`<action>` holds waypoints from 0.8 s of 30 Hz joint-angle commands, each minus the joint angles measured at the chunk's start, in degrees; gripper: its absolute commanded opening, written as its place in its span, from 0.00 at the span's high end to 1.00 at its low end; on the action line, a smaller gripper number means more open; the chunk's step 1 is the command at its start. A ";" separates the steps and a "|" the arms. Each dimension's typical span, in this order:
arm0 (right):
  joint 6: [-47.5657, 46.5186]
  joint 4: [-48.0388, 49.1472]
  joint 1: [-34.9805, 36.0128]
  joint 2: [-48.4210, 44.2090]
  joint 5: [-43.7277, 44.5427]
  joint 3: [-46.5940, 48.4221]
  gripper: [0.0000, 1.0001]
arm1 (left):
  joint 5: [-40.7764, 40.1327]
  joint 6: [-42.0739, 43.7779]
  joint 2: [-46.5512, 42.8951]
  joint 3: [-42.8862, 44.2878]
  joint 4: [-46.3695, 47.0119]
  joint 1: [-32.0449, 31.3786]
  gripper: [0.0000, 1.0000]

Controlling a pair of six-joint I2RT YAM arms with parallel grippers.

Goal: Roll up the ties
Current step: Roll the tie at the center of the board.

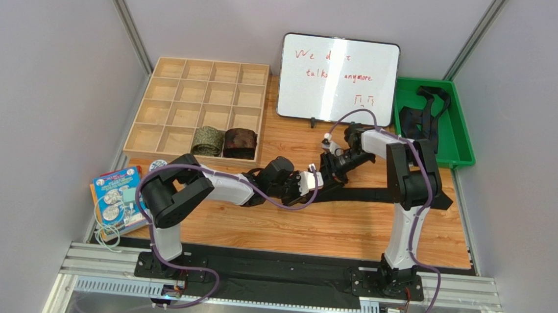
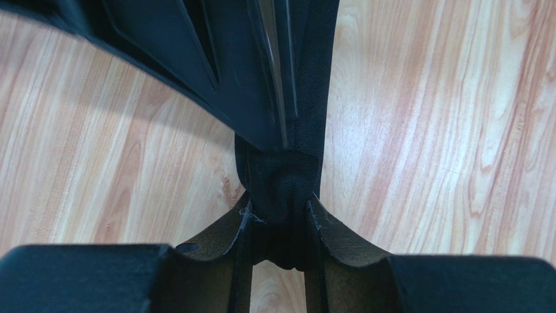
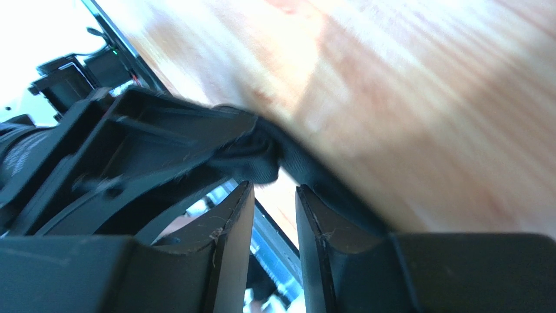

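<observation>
A black tie (image 1: 382,195) lies stretched across the wooden table, running right from the two grippers. My left gripper (image 2: 279,205) is shut on its bunched end (image 2: 280,179), with the fabric pinched between both pads. My right gripper (image 3: 274,192) stands open just short of that same end (image 3: 258,156), and nothing is between its fingers. In the top view the left gripper (image 1: 316,180) and right gripper (image 1: 329,167) meet at mid-table. An olive-green rolled tie (image 1: 207,140) and a reddish-brown rolled tie (image 1: 239,142) sit in the wooden box's front compartments.
The compartment box (image 1: 191,84) stands at back left, with a whiteboard (image 1: 337,78) behind the grippers. A green tray (image 1: 456,139) at back right holds more black ties (image 1: 419,115). A book (image 1: 117,197) lies at the table's left edge.
</observation>
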 commanded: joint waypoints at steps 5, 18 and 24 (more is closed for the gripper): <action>4.47 6.31 0.10 -6.15 -5.72 -2.08 0.68 | -1.77 3.69 0.80 4.06 -17.44 0.22 0.76; 6.50 13.96 4.94 2.81 0.42 -1.11 0.81 | -0.54 4.84 0.63 5.64 -22.73 0.22 0.68; 6.85 13.09 5.55 5.37 5.08 -1.02 0.85 | 1.12 -0.17 -0.69 4.51 -18.34 1.54 0.38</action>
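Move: Between the left fingers, right at the hand point, sits the black tie's rolled end. From the right hand, that roll lies about 5 cm to the left, 2 cm back and 2 cm lower. The unrolled tail stretches away along the board, its middle some 22 cm right of the left hand and roughly level with it. The brown tie in the tray is about 19 cm left of the left hand and 14 cm farther out. Hopping up nearly 3 cm and about 3 cm to the left, the right hand then sinks some 4 cm onto the roll's right-hand edge, its partly open fingers closing most of the way. The left hand eases about 1 cm left with the roll, tips its fingers slightly more downward, and finally opens them to slacken its pinch. ##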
